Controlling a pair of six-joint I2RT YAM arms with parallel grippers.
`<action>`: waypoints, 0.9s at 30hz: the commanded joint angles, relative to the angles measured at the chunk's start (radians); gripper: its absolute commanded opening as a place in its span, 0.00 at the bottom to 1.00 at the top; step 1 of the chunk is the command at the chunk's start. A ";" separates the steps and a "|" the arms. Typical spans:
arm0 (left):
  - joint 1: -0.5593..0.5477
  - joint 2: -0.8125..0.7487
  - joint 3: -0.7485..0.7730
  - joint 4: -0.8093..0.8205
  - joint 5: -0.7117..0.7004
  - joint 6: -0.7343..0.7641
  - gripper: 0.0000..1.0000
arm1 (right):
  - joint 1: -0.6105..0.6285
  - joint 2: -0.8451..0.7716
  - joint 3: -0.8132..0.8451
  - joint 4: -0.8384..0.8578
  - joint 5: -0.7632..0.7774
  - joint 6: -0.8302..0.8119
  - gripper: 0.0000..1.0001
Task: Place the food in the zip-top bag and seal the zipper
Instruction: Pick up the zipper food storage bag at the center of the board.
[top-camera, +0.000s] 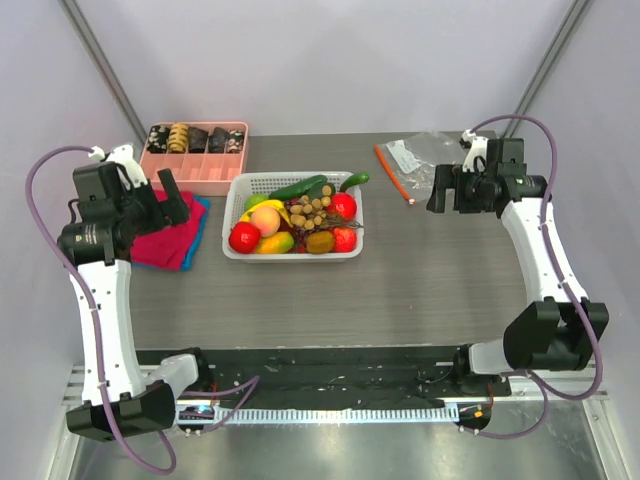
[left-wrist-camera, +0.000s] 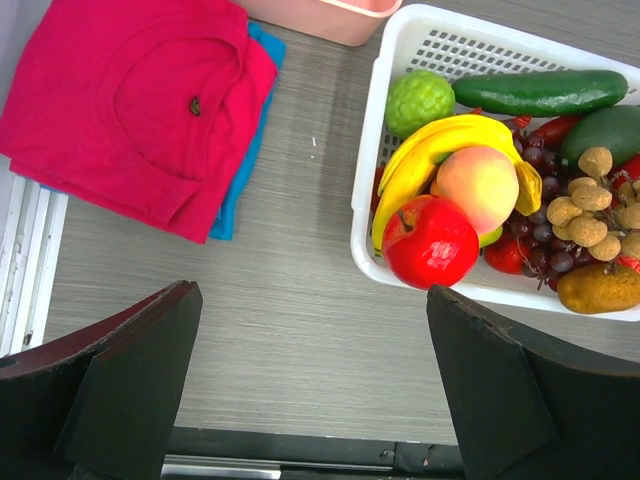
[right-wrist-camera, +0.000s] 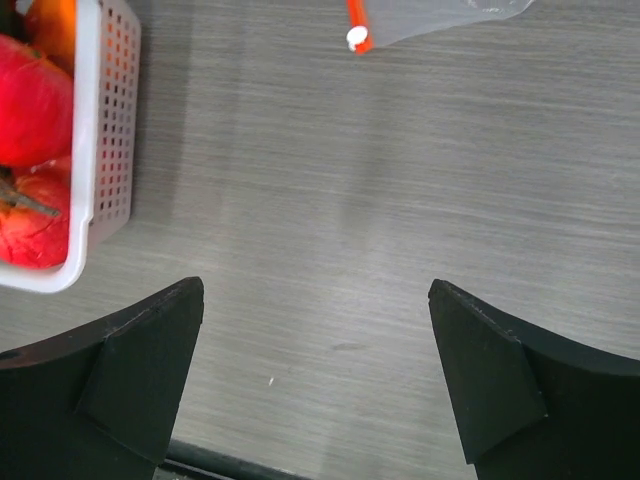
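Note:
The food lies heaped in a white lattice basket (top-camera: 292, 254) at the table's middle: a peach (left-wrist-camera: 476, 184), a red round fruit (left-wrist-camera: 431, 242), yellow bananas (left-wrist-camera: 425, 152) and a tan berry bunch (left-wrist-camera: 588, 208). The clear zip-top bag (top-camera: 420, 160) lies flat at the back right, its orange-red zipper (top-camera: 393, 175) facing the basket. The zipper's end with a white slider (right-wrist-camera: 355, 33) shows in the right wrist view. My left gripper (left-wrist-camera: 310, 292) hovers open left of the basket, above the red cloth's edge. My right gripper (right-wrist-camera: 315, 287) hangs open beside the bag, over bare table.
A pink divided tray (top-camera: 208, 182) with small rolls stands at the back left. A folded red cloth on a blue one (left-wrist-camera: 120, 100) lies left of the basket. A cucumber (left-wrist-camera: 540, 91) and other green fruit also fill the basket.

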 joint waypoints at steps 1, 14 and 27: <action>0.004 0.000 0.047 0.057 -0.025 -0.011 1.00 | -0.002 0.063 0.082 0.081 0.053 -0.027 1.00; 0.009 0.043 0.030 0.080 0.025 -0.090 1.00 | 0.003 0.444 0.306 0.205 0.148 -0.076 1.00; 0.010 -0.088 -0.223 0.348 0.266 -0.110 1.00 | 0.047 0.852 0.709 0.197 0.180 -0.164 1.00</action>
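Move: The zip-top bag lies flat about 24 cm ahead of the right hand, some 4 cm to its left and roughly 17 cm below. The middle of the food basket is about 38 cm left of that hand and 7 cm ahead, with the green chili at its far right corner some 25 cm left and 17 cm ahead. From the left hand the bag is about 30 cm ahead and 62 cm right. Open right hand sweeps some 20 cm forward, sinking 10, towards the bag; open left drifts down, right, slightly forward. ##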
